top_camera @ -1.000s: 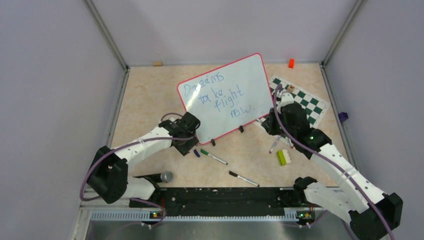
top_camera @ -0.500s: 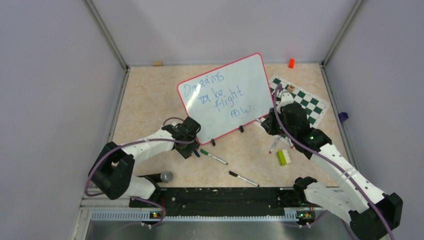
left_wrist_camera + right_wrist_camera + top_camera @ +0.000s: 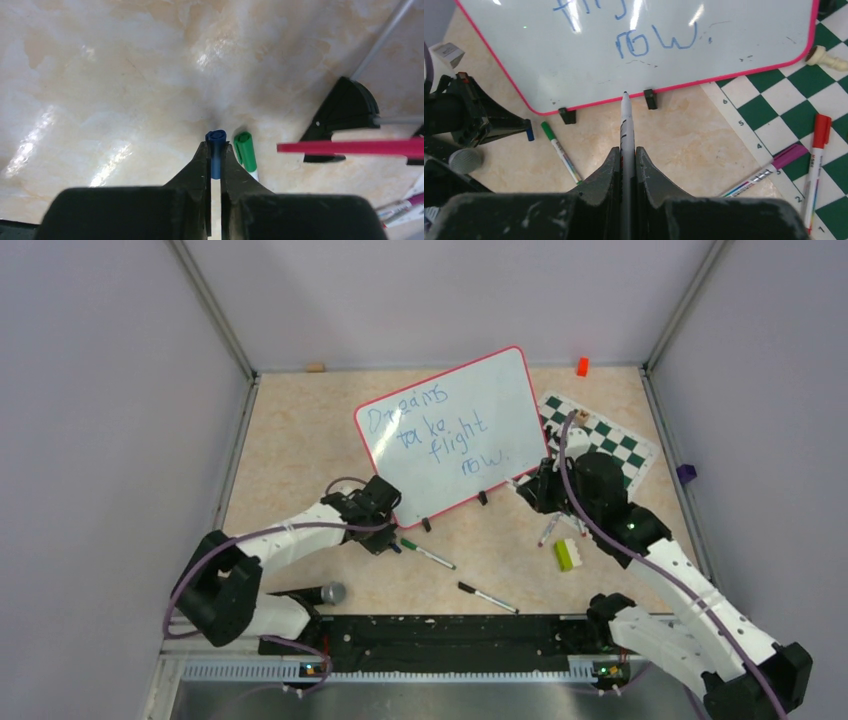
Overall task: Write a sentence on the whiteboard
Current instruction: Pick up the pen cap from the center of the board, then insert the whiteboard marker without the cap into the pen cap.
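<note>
The whiteboard [image 3: 505, 390], red-framed on small black feet, stands tilted mid-table with the blue sentence [image 3: 440, 430] on it. The right wrist view shows the board's lower edge [image 3: 749, 30] and the sentence's last word [image 3: 656, 42]. My left gripper [image 3: 392, 542] is low at the board's near-left corner. In the left wrist view it [image 3: 216, 150] is shut on a small blue cap [image 3: 216, 142], beside a green-capped marker [image 3: 245, 150]. My right gripper [image 3: 535, 488] is shut on an uncapped white marker [image 3: 625, 115], its tip a little short of the board's bottom frame.
A green-and-white chess mat [image 3: 610, 445] lies right of the board, with purple [image 3: 769, 170] and red [image 3: 816, 160] markers and a chess piece [image 3: 826, 57] on it. A black marker [image 3: 487, 598], a green-white block [image 3: 568, 554] and a microphone [image 3: 325, 593] lie near the front.
The left gripper came down toward the table and closed on the blue cap. The right arm shifted slightly, still holding its marker.
</note>
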`<state>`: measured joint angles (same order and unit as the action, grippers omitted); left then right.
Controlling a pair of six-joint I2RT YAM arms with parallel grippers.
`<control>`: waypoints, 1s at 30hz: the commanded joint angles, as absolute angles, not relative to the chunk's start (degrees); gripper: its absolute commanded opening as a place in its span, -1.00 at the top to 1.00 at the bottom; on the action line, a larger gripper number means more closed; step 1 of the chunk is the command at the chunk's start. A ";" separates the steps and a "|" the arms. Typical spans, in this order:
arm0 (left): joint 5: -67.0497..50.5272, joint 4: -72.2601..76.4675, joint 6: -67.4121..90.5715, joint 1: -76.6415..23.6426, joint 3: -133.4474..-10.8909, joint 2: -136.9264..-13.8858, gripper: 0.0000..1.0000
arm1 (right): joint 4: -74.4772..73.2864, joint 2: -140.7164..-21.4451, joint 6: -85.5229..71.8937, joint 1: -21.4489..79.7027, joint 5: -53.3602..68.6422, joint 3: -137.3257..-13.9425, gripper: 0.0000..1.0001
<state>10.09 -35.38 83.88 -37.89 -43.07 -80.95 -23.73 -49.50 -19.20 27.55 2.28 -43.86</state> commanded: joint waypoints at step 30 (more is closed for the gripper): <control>13.68 -35.00 95.67 -37.62 -42.01 -42.72 1.00 | 17.30 -56.05 -20.33 62.13 0.25 -35.02 1.00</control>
<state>12.91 -34.98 95.59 -37.82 -39.88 -43.00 10.79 -54.85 -20.60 61.36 1.72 -31.92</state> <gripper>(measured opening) 0.043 0.093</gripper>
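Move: The pen cap is already pinched in the left hand, barely 2 cm over the table; the bare marker tip lies about 24 cm right of that hand, 10 cm ahead and 13 cm higher. The green marker lies 7 cm right of the left hand and 1 cm back, the near board foot 7 cm right and 5 cm ahead. From the right hand, which holds the marker, the cap is some 28 cm left, 6 cm back and 17 cm below; the far board foot is 10 cm left, 4 cm ahead and 18 cm below. The cap, still pinched, is carried about 16 cm almost straight up by the left hand, whose fingers tilt from pointing down out towards forward and right, easing to a stop. The right hand keeps its marker and swings left some 16 cm and back 10 towards the cap, rising at first and then sinking again, while turning roughly 35 degrees counter-clockwise. ##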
